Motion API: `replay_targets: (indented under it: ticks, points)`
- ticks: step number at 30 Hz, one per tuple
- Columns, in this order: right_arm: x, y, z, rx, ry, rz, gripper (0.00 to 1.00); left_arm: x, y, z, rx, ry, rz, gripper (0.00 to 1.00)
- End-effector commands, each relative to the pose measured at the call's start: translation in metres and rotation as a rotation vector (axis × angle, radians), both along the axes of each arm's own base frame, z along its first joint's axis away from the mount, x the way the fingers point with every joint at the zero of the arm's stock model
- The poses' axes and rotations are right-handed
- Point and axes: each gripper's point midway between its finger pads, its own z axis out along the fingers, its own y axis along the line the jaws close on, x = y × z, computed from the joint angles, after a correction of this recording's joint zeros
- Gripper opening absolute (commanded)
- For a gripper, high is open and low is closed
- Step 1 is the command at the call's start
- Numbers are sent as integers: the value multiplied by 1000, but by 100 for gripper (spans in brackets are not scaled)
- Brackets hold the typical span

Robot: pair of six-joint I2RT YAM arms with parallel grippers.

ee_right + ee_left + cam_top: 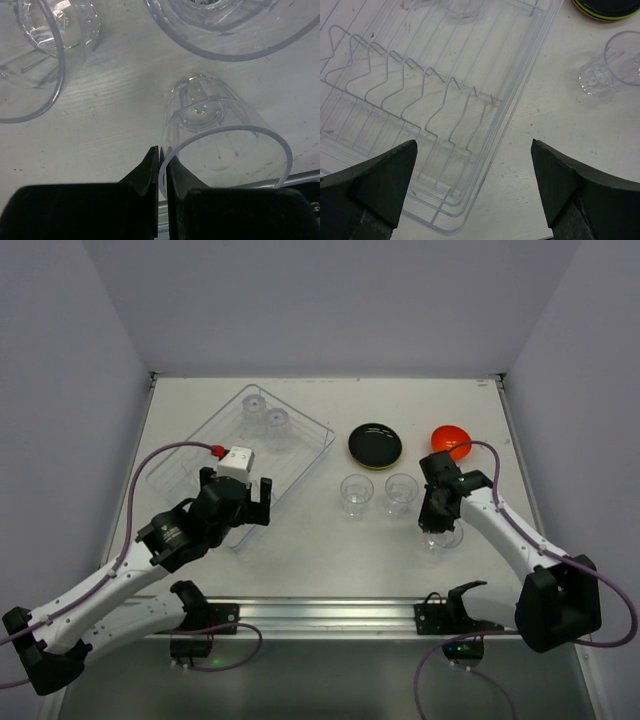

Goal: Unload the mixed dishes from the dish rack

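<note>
The dish rack (192, 443) is a clear wire basket at the back left, with two clear cups (266, 414) in its far end. My left gripper (236, 484) hovers open over the rack's near right corner (445, 220), holding nothing (474, 150). My right gripper (437, 525) is shut on the rim of a clear cup (225, 130), one finger inside the cup and one outside (162, 152). Two more cups (357, 493) (401, 490) stand on the table to its left. The black plate (375, 444) lies on the lime-green one. The orange-red bowl (452, 439) sits behind the right arm.
The rack's plate-slot prongs (410, 85) stand bare below my left gripper. A cup (612, 65) stands on the table right of the rack. The table's metal front rail (330, 612) runs close in front of the held cup.
</note>
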Motion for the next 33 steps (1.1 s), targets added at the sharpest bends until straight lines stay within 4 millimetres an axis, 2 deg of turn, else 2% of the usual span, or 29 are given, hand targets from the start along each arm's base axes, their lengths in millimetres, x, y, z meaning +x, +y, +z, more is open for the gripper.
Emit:
replay_targets:
  ticks: [1,6,9,14,15,20,21,22,26,29,31,32,33]
  points:
    - [21,2,1,-5,-69,-14,4,3,-2,6,-19,-33,-9,100]
    - [28,3,-10,-25,-38,0,9,3,-1,5,-14,-33,-2,100]
    - [33,6,-12,-23,-41,17,17,5,1,3,-5,-31,10,100]
    - [39,11,-6,-4,-70,43,25,8,4,3,8,-29,37,100]
    - [40,12,-5,2,-80,47,30,8,4,2,12,-25,41,100]
    - [40,13,10,19,-125,65,43,13,12,1,21,-22,90,100]
    - [37,12,13,17,-123,69,48,13,13,1,24,-21,96,100]
    - [36,10,17,10,-130,66,57,14,14,3,22,-26,104,100]
    - [31,9,44,40,-213,81,64,15,14,8,5,-23,125,100]
    - [27,10,65,65,-265,96,70,17,11,20,-45,-28,155,100]
    - [24,9,88,82,-342,111,75,21,7,33,-88,-42,175,100]
    - [23,9,95,87,-368,120,82,23,5,39,-103,-52,178,100]
    - [23,7,111,90,-433,132,87,26,3,40,-102,-52,187,100]
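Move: The clear glass is still pinched by its left rim in the right hand. Its middle and the spot where it is set down lie about 3 cm right, 1 cm ahead and 4 cm below the hand. Another glass stands about 10 cm ahead and 5 cm right; a third is 7 cm ahead and 6 cm left, with a fourth 8 cm farther left of that one. From the left hand the held glass is some 37 cm right, about level, 16 cm below. The glass is let go on the table: the right hand eases about 2.5 cm forward and 2 cm down while its nearly shut fingers start to part and free the rim. Still opening, the hand then rises straight up some 9 cm, away from the glass, its fingers swinging up towards forward by about 20 degrees. ##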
